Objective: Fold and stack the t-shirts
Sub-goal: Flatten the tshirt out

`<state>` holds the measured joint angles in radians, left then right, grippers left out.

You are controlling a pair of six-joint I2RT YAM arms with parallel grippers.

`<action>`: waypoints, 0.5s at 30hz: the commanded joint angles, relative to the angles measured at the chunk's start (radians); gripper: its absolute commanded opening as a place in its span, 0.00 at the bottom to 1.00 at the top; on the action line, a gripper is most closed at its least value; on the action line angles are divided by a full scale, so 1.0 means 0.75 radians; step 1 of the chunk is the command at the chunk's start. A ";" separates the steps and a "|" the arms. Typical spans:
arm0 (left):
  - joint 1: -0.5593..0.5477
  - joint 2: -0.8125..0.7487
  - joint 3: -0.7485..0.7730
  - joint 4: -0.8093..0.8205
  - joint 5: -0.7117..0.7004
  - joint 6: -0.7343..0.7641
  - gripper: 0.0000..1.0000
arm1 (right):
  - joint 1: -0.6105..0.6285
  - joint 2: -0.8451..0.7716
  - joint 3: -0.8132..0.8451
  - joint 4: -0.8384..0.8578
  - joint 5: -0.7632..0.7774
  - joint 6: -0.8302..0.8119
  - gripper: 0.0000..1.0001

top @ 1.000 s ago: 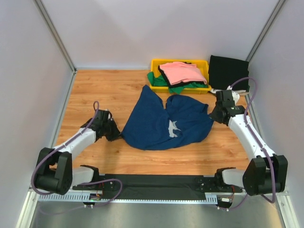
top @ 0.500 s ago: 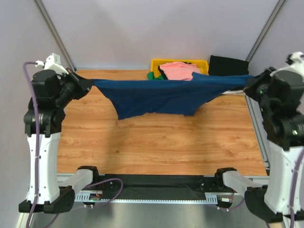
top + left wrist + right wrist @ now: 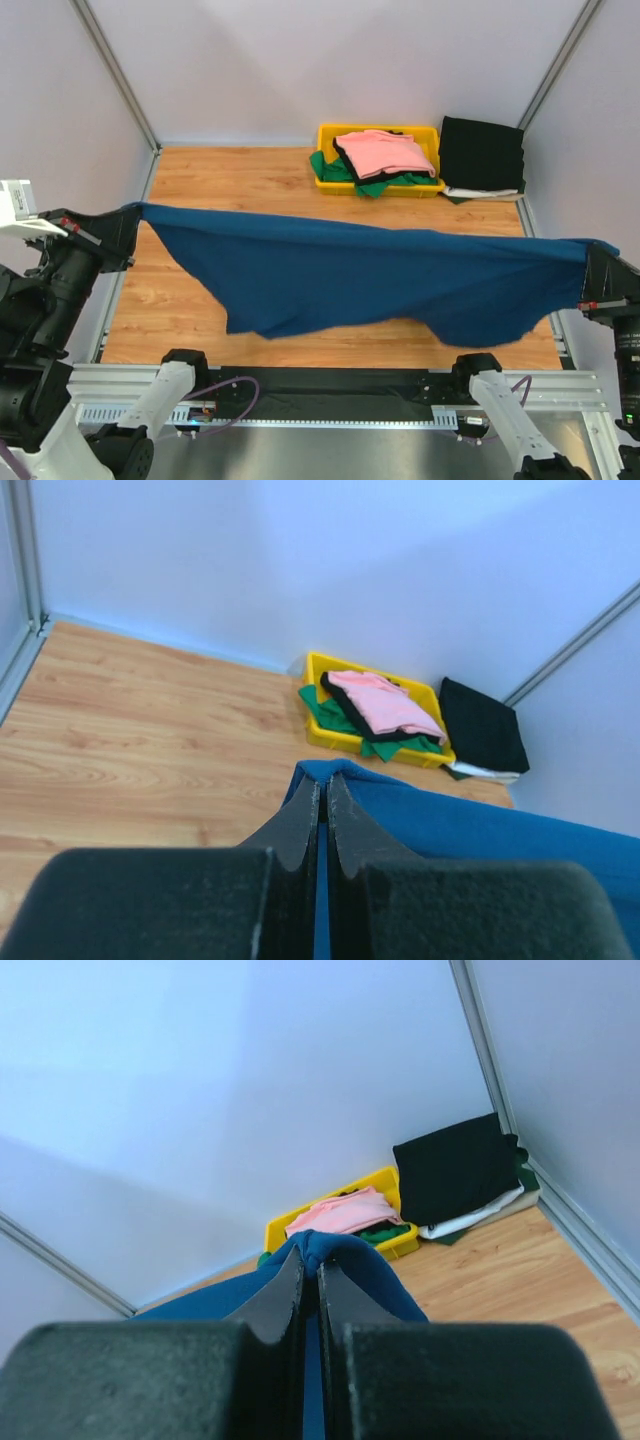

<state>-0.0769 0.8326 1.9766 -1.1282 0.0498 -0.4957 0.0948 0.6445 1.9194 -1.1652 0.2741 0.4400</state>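
Note:
The navy blue t-shirt [image 3: 370,275] hangs stretched in the air between my two grippers, high above the wooden table. My left gripper [image 3: 128,222] is shut on its left end, seen in the left wrist view [image 3: 325,782]. My right gripper [image 3: 592,262] is shut on its right end, seen in the right wrist view [image 3: 311,1258]. Its printed graphic is hidden. A pink t-shirt [image 3: 385,152] lies on top of green [image 3: 372,184] and black ones in the yellow bin [image 3: 327,135] at the back.
A folded black cloth [image 3: 482,152] lies on a white one [image 3: 482,192] at the back right corner, beside the bin. Grey walls with metal posts close in the table [image 3: 230,185] on three sides. An aluminium rail [image 3: 320,385] runs along the near edge.
Both arms have swung toward the near edge, carrying the stretched navy shirt from the back of the table to over its middle. One second ago the shirt lay crumpled on the table.

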 commanded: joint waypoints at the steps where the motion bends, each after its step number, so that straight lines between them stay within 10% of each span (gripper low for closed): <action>1: 0.004 0.145 0.015 -0.028 -0.093 0.113 0.00 | -0.006 0.169 0.032 0.028 0.080 -0.102 0.00; 10: 0.086 0.626 -0.041 0.021 0.009 0.135 0.00 | -0.008 0.633 -0.272 0.326 0.119 -0.110 0.00; 12: 0.127 0.716 -0.126 0.091 0.093 0.148 0.21 | -0.010 0.729 -0.317 0.367 0.091 -0.096 0.01; 14: 0.166 0.890 -0.181 0.077 0.224 0.166 0.64 | -0.008 0.858 -0.356 0.274 0.066 -0.061 0.64; 15: 0.170 0.983 -0.189 0.020 0.265 0.174 0.69 | -0.010 0.883 -0.393 0.251 0.064 -0.025 1.00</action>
<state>0.0196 1.4456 1.8732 -1.0710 0.1349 -0.4030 0.0948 1.2766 1.6730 -0.9352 0.3115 0.3962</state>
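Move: Both my hands hold the top corners of the blue t-shirt, stretched high between them. The bare table it is headed for centres about 16 cm ahead, 26 cm right and 52 cm below my left hand, and roughly 22 cm ahead, 32 cm left and 51 cm below my right. The yellow bin lies some 47 cm ahead and 19 cm left of my right hand; the black shirt pile, about 47 cm ahead and 6 cm right of it. I fling the blue t-shirt out over the table towards the bin: both hands sweep fast forward together, first nearly level and then dropping, about 25 cm out and some 16 cm down, while the wrists tip downwards by nearly 40 degrees. Near the end, still well above the table, I open both grippers and let go of the corners. ##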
